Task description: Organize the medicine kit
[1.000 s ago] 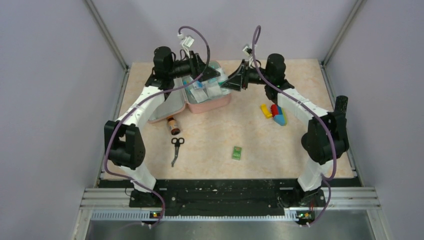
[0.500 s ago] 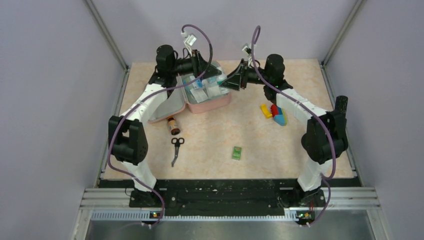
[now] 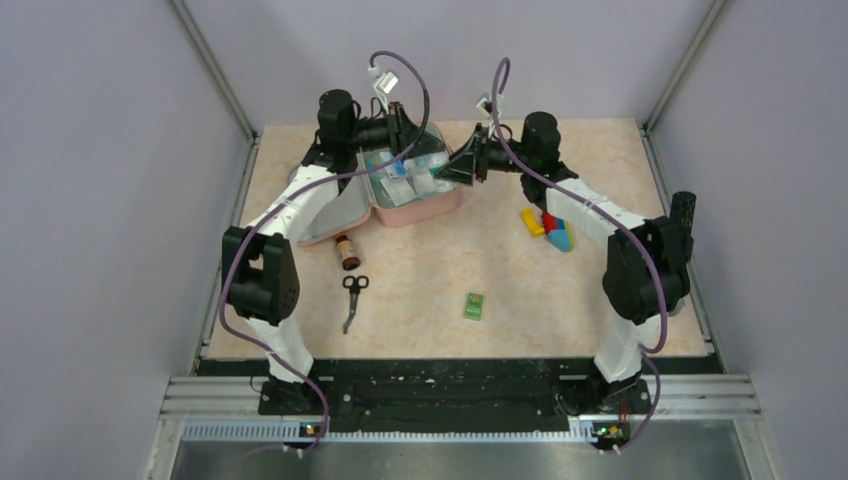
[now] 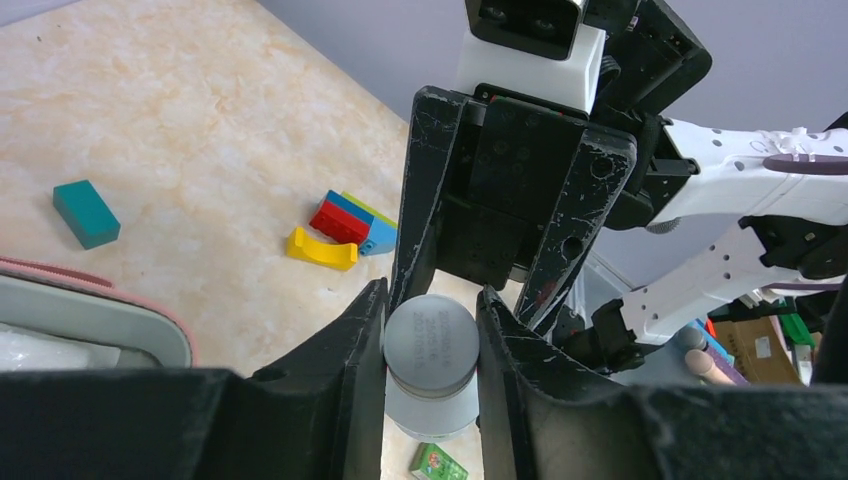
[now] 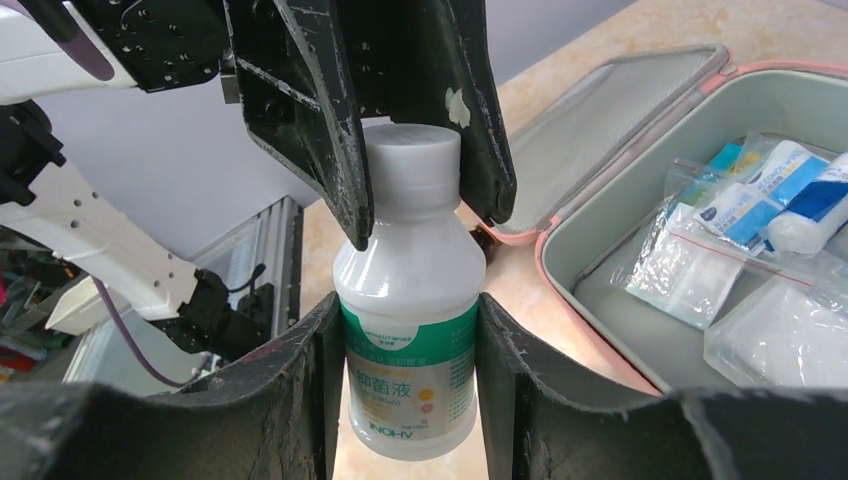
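Note:
The pink medicine kit lies open at the back of the table, its lid flat to the left and its grey-green lining showing. Just beside its open tray, my right gripper is shut on the body of a white bottle with a green label, held upright. My left gripper faces it from the other side, and both its fingers press on the bottle's white cap. In the top view the two grippers meet over the kit, and the bottle is partly seen between them.
Several sachets and tubes lie in the kit's tray. On the table are a small brown bottle, scissors, a green packet, stacked coloured blocks and a teal block.
The left gripper has moved right toward the right gripper and narrowed its jaws onto the bottle's cap. The right gripper has edged left, still holding the bottle.

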Robot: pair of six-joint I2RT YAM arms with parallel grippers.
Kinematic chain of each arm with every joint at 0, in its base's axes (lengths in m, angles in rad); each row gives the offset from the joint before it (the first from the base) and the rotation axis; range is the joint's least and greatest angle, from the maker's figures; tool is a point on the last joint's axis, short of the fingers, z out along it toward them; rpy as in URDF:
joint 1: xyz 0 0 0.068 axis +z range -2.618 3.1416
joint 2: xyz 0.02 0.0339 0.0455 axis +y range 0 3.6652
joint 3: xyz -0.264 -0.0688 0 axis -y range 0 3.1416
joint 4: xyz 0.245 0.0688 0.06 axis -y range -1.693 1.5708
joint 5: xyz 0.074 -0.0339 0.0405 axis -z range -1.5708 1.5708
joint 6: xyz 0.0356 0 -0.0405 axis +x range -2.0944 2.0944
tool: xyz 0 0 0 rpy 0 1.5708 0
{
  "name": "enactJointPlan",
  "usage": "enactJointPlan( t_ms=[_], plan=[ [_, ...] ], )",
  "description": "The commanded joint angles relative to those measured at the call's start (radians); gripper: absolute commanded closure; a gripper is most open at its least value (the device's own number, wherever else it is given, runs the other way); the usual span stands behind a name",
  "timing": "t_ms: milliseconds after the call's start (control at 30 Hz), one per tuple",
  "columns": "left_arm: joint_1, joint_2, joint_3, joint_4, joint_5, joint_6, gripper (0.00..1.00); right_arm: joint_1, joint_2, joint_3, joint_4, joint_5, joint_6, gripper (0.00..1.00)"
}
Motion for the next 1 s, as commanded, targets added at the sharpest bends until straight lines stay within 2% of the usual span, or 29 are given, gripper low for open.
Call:
enactJointPlan(
  t_ms=[0, 67, 167, 233, 333, 500, 567, 733, 967],
  plan=[
    [0.001, 0.003, 0.042, 0.009, -0.021, 0.046, 1.0, 0.018, -0.01, 0.036, 0.024, -0.016, -0.031, 0.59],
    [0.001, 0.002, 0.039, 0.009, -0.025, 0.045, 1.0, 0.018, -0.011, 0.029, 0.022, -0.01, -0.033, 0.52],
    [0.004, -0.001, 0.049, -0.022, -0.046, 0.072, 1.0, 0.017, -0.014, 0.026, 0.009, -0.019, -0.04, 0.02],
    [0.01, 0.002, 0.083, -0.113, -0.077, 0.154, 1.0, 0.007, -0.025, 0.026, -0.018, -0.027, -0.046, 0.01],
    [0.01, 0.027, 0.178, -0.363, -0.175, 0.386, 1.0, -0.034, -0.061, 0.012, -0.068, -0.027, -0.054, 0.01],
    [-0.007, 0.162, 0.46, -0.772, -0.402, 0.744, 1.0, -0.129, -0.156, -0.052, -0.221, -0.005, -0.154, 0.01],
    [-0.016, 0.218, 0.54, -0.879, -0.479, 0.852, 1.0, -0.165, -0.196, -0.084, -0.299, 0.025, -0.218, 0.01],
    [-0.047, 0.345, 0.648, -1.03, -0.659, 1.064, 1.0, -0.22, -0.293, -0.187, -0.379, 0.083, -0.282, 0.01],
    [-0.099, 0.452, 0.675, -1.065, -0.77, 1.148, 1.0, -0.224, -0.386, -0.263, -0.472, 0.117, -0.362, 0.01]
  ],
)
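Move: Both grippers still hold the white bottle upright, left at the cap and neck, right around the body. From the left hand, the medicine kit's middle lies about 18 cm ahead, 6 cm left and 28 cm down. The teal box is some 27 cm ahead and 10 cm right, the brown bottle about 3 cm ahead and 20 cm left, both roughly 31 cm below. From the right hand, the kit is some 19 cm ahead, 6 cm left and 24 cm down. Open the right gripper wide to free the bottle's body, then draw it off to the right about 12 cm. Keep the left grip on the neck and swing the bottle forward some 11 cm and about 5 cm left, then mainly down, roughly 17 cm in all, towards the kit's near-left corner, rolling the wrist some 50 degrees so the fingers tip steeply downward. ##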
